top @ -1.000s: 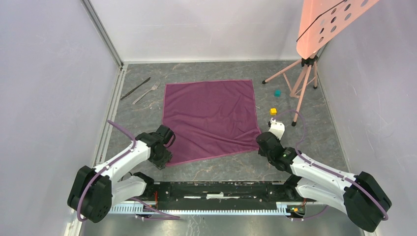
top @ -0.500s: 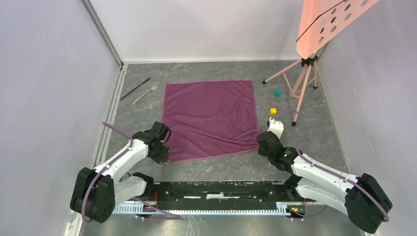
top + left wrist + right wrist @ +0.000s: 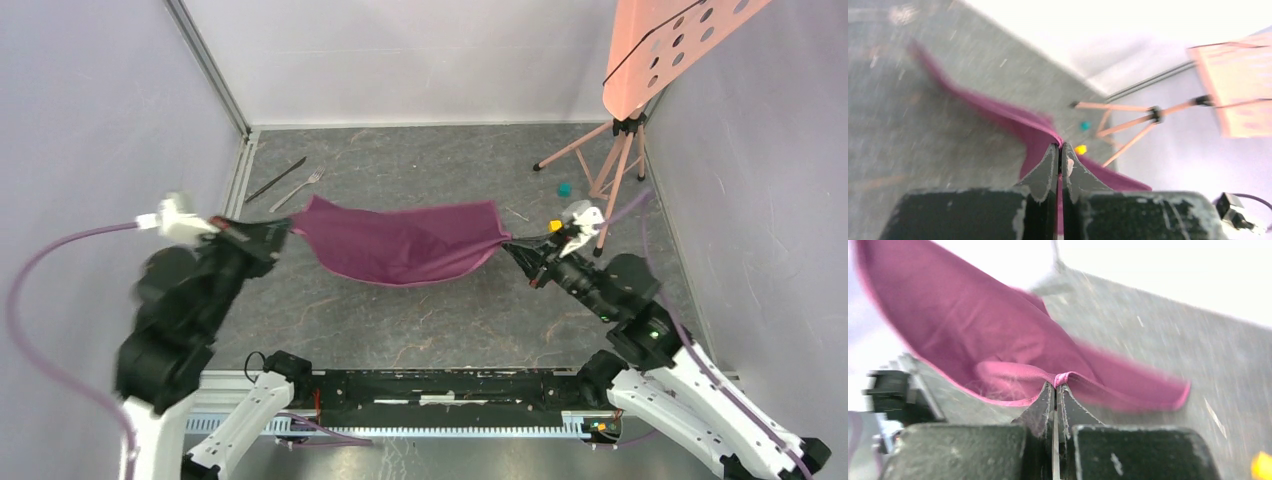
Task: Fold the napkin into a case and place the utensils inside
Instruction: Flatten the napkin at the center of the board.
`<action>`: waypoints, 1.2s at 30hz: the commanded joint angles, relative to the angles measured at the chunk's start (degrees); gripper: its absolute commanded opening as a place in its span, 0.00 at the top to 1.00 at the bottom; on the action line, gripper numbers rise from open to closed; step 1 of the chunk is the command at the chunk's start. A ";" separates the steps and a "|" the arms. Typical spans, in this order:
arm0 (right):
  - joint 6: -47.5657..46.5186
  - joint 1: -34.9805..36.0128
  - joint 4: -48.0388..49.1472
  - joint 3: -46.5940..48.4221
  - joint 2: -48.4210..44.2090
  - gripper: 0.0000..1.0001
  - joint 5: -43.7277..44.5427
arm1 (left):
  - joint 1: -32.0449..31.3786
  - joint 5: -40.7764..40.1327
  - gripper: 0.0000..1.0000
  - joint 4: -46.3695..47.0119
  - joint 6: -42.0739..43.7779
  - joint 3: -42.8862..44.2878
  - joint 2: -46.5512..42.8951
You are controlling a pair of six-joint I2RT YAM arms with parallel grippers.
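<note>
The plum-purple napkin (image 3: 400,245) hangs slack in the air between both arms, sagging in the middle over the grey table (image 3: 420,320). My left gripper (image 3: 288,230) is shut on the napkin's left corner (image 3: 1048,132). My right gripper (image 3: 508,243) is shut on the right corner (image 3: 1062,377). In both wrist views the jaws are pressed together with purple cloth pinched at the tips. The dark knife (image 3: 276,179) and silver fork (image 3: 297,189) lie side by side at the far left of the table, beyond the left gripper.
A pink perforated board on a tripod (image 3: 620,150) stands at the far right. A teal cube (image 3: 565,188) and a yellow cube (image 3: 555,226) lie near its legs, close to my right gripper. Walls close in on both sides.
Both arms rose from the near corners of the flat napkin and swung up and back, lifting the cloth off the table; the right gripper closed on its corner first.
</note>
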 commanded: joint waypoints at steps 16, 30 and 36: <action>0.24 0.01 15.23 10.11 2.87 1.00 12.91 | 0.44 -13.13 0.98 17.45 24.56 12.72 6.38; 0.29 -16.11 26.47 3.72 37.91 1.00 30.22 | 8.76 -9.61 0.98 39.01 23.01 9.64 52.11; -1.65 -23.29 27.53 13.65 54.75 1.00 14.21 | 11.54 1.50 0.98 37.65 21.88 20.32 68.01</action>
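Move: Both grippers hold the napkin's corners high over the board. The middle of the board lies about 14 cm ahead of the left gripper, 18 cm to its right and 36 cm below; from it the fork is 28 cm ahead, 11 cm left, the knife 31 ahead, 16 left. From the right gripper, the middle is 12 cm ahead, 12 left, 27 down; the yellow cube 18 ahead, 16 right; the teal cube 28 ahead, 20 right. Keep both grippers shut on the napkin's corners and swing them up and back towards the bases, about 20 cm up, fingertips tipping upward. Then whip both forward and down over the board, some 40 cm forward with the left and 33 cm with the right, tipping the fingers down again; swing the right wrist clockwise and drift that hand rightward. Finish with the held edge still well above the board. ##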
